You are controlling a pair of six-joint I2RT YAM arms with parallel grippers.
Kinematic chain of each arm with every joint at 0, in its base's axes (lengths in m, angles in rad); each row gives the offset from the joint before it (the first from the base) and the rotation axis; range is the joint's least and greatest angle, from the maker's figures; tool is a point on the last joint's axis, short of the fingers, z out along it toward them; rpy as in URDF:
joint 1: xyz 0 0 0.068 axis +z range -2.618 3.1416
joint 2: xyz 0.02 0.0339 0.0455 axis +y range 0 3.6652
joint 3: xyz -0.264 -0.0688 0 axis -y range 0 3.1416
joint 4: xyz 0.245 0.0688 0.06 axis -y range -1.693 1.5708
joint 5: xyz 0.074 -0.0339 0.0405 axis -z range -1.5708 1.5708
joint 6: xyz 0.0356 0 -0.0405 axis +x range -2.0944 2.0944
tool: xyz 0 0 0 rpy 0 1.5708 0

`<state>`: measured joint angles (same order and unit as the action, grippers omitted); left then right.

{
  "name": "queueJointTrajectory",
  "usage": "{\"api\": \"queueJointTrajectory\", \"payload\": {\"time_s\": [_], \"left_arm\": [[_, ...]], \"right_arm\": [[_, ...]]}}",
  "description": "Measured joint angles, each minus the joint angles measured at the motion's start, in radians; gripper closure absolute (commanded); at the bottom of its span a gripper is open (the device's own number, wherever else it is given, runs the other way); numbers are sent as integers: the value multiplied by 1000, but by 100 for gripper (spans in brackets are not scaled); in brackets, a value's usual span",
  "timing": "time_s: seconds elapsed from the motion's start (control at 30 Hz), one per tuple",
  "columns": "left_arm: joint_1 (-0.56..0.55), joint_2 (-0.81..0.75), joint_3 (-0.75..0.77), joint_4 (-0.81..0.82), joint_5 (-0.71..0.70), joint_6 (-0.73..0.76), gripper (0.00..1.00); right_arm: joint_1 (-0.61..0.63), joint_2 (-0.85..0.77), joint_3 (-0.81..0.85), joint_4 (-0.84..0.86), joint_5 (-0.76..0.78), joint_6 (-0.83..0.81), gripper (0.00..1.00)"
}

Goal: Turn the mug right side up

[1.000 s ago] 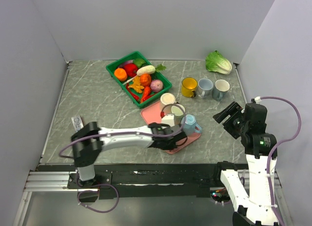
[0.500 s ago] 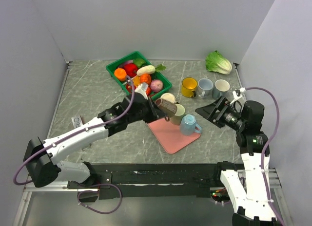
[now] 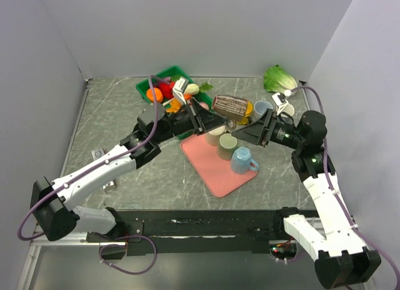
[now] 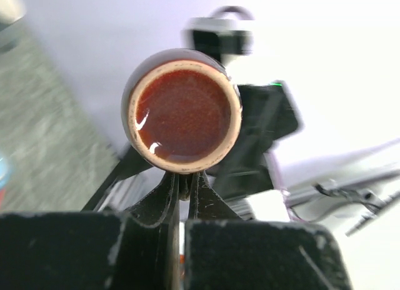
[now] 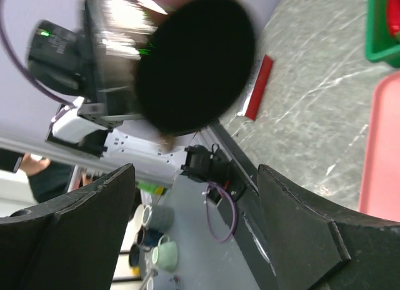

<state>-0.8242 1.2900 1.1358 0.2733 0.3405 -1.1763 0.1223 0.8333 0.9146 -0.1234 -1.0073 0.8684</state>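
Note:
The brown mug (image 3: 231,105) hangs in the air above the table, lying on its side. My left gripper (image 3: 203,119) is shut on it. In the left wrist view the mug's glossy red-brown underside (image 4: 183,115) faces the camera, and the left gripper (image 4: 183,185) pinches its handle just below the base. My right gripper (image 3: 253,131) stands open just right of the mug, a little below it, and does not touch it. The right wrist view shows the mug's dark round mouth (image 5: 194,62) above the open right gripper (image 5: 195,171).
A pink tray (image 3: 215,171) bears a blue mug (image 3: 242,160). An olive mug (image 3: 227,146) and a cream mug (image 3: 214,135) stand by its far edge. A yellow mug (image 3: 247,110) and a grey-blue mug (image 3: 263,107) stand behind. A green basket (image 3: 157,79) of vegetables and a lettuce (image 3: 279,79) lie further back.
My left arm has carried the mug off the tray, up and to the back right, tipping it onto its side. My right arm has swung in towards it with its jaws open.

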Motion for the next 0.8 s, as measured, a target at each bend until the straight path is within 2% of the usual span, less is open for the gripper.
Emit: {"api": "queueJointTrajectory", "payload": {"time_s": [0.3, 0.57, 0.8], "left_arm": [[0, 28, 27, 187, 47, -34, 99], [3, 29, 17, 218, 47, -40, 99], [3, 29, 13, 230, 47, -40, 99]], "right_arm": [[46, 32, 10, 227, 19, 126, 33], [55, 32, 10, 385, 33, 209, 40], [78, 32, 10, 454, 62, 252, 54]]}}
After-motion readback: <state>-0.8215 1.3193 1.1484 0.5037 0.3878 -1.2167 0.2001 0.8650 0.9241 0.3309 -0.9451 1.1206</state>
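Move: My left hand holds the brown mug by its handle in mid-air, on its side, with its middle about 4 cm ahead of and 4 cm above those fingertips. From my open right hand the mug's middle is roughly 5 cm ahead, 3 cm left and 8 cm up. Down on the tray, the blue mug stands some 8 cm ahead and 6 cm right of my right hand, the green mug about 13 cm straight ahead, both around 31 cm below. I bring my open right hand up about 7 cm and slightly left, from below, to the handle of the brown mug, its fingertips tipping upward and the wrist rolling a little (some 15 degrees in all) while the fingers close partway around the handle. My left hand keeps its pinch, lifts the mug about 4.5 cm early on, tilting its fingertips up some 10 degrees, then holds still. ##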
